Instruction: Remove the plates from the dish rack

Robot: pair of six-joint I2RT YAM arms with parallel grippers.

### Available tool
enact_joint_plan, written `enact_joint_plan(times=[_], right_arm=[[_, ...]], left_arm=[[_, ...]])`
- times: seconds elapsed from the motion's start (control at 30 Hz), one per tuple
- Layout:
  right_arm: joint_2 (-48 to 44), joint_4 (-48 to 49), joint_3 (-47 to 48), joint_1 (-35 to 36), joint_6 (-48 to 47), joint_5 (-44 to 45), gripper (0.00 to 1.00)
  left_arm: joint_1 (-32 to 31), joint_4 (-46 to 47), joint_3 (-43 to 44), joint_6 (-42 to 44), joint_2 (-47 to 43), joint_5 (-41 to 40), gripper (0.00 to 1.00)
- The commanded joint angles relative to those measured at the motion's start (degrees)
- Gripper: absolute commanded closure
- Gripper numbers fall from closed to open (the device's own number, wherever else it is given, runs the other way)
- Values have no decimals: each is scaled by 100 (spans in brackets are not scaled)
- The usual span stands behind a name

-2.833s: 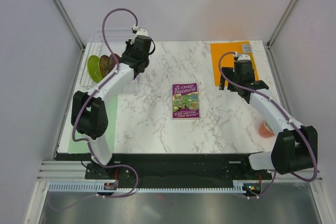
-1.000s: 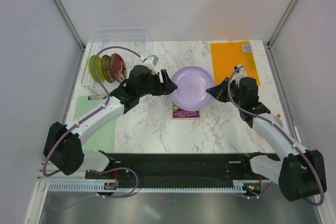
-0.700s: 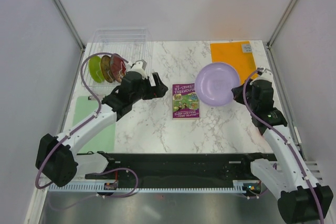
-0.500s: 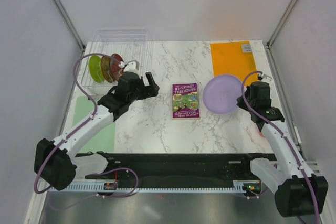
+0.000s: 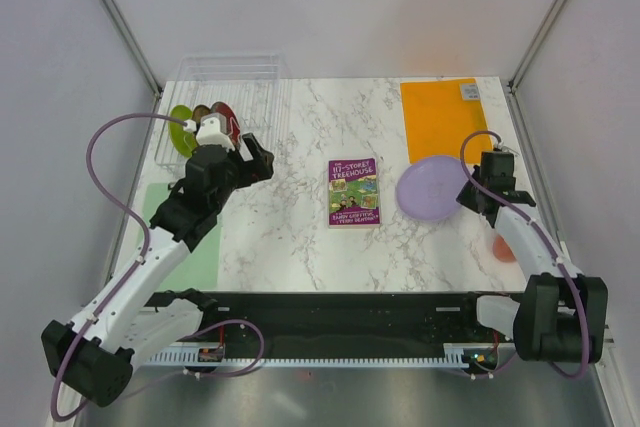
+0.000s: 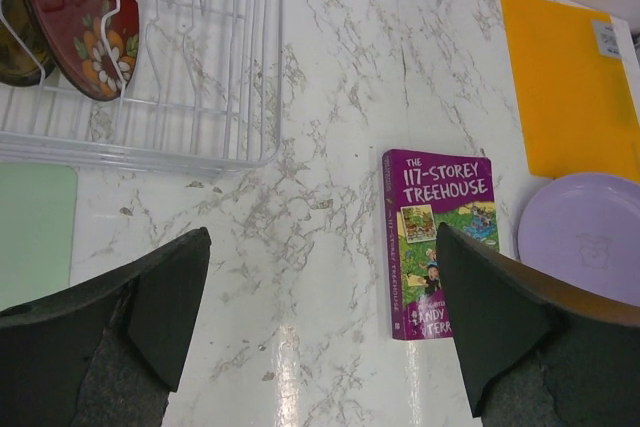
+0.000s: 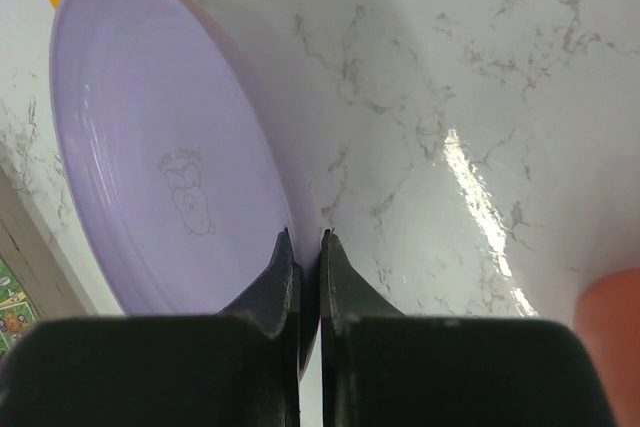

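Observation:
My right gripper (image 5: 470,193) (image 7: 305,237) is shut on the right rim of the large lavender plate (image 5: 432,187) (image 7: 170,147). The plate sits low over the marble just below the orange mat, and I cannot tell if it touches the table. The clear dish rack (image 5: 225,72) (image 6: 150,152) stands at the back left. It holds a lime green plate (image 5: 180,127), a yellow patterned plate (image 5: 202,110) and a dark red patterned plate (image 5: 228,115) (image 6: 80,17) upright. My left gripper (image 5: 255,159) (image 6: 322,247) hangs open and empty beside the rack's right front corner.
A purple book (image 5: 353,191) (image 6: 435,237) lies mid-table between the arms. An orange mat (image 5: 440,112) (image 6: 565,87) lies at the back right, a pale green mat (image 5: 195,237) at the front left. An orange-pink cup (image 5: 503,247) (image 7: 612,317) stands under the right forearm.
The right arm carried the lavender plate from above the book to the right and lowered it. The left gripper let go of it, opened wide and drew back toward the rack.

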Motion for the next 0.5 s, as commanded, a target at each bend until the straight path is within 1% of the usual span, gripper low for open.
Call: enact_joint_plan(times=[0.0, 0.07, 0.1, 0.17, 0.23, 0.3, 0.33, 0.37, 0.4, 0.47], right_arm=[[286, 494, -109, -139, -9, -399, 100], [383, 732, -232, -165, -17, -593, 100], [418, 759, -241, -183, -26, -593, 100], [550, 794, -215, -192, -79, -900, 100], [656, 707, -198, -209, -88, -918, 97], [691, 601, -145, -227, -131, -927, 85], [682, 522, -136, -227, -158, -945, 77], [665, 478, -136, -227, -184, -954, 41], [569, 452, -145, -227, -193, -928, 31], [428, 390, -206, -227, -202, -866, 25]], left_arm=[[147, 54, -137, 267, -166, -128, 0], [183, 45, -164, 267, -192, -58, 0], [218, 54, -172, 258, -175, -31, 0], [235, 54, -190, 241, -148, 48, 0], [244, 54, -199, 223, -105, 109, 0], [262, 63, -199, 223, -69, 136, 0], [271, 54, -199, 223, -69, 136, 0], [279, 54, -199, 223, -52, 136, 0], [305, 63, -190, 206, -43, 136, 0], [332, 54, -181, 214, -8, 162, 0]])
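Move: The right hand holds the purple plate by its right rim, tilted; the bare table spot for its middle is about 10 cm left of the hand, 1 cm ahead and 5 cm below. The book is some 30 cm left and 1 cm ahead; the orange folder is about 22 cm ahead and 5 cm left, the orange cup 13 cm back and 10 cm right. From the left hand, that spot lies roughly 43 cm right, 1 cm ahead and 19 cm below. Lowering the pinched rim of the purple plate, the right hand sinks nearly 3 cm towards the table while easing about 1.5 cm left towards the book and slightly forward, rolling some 5 to 10 degrees so its left side rises. At the end of the descent its fingers open well apart and release the rim. The open, empty left hand settles slightly down and left. ##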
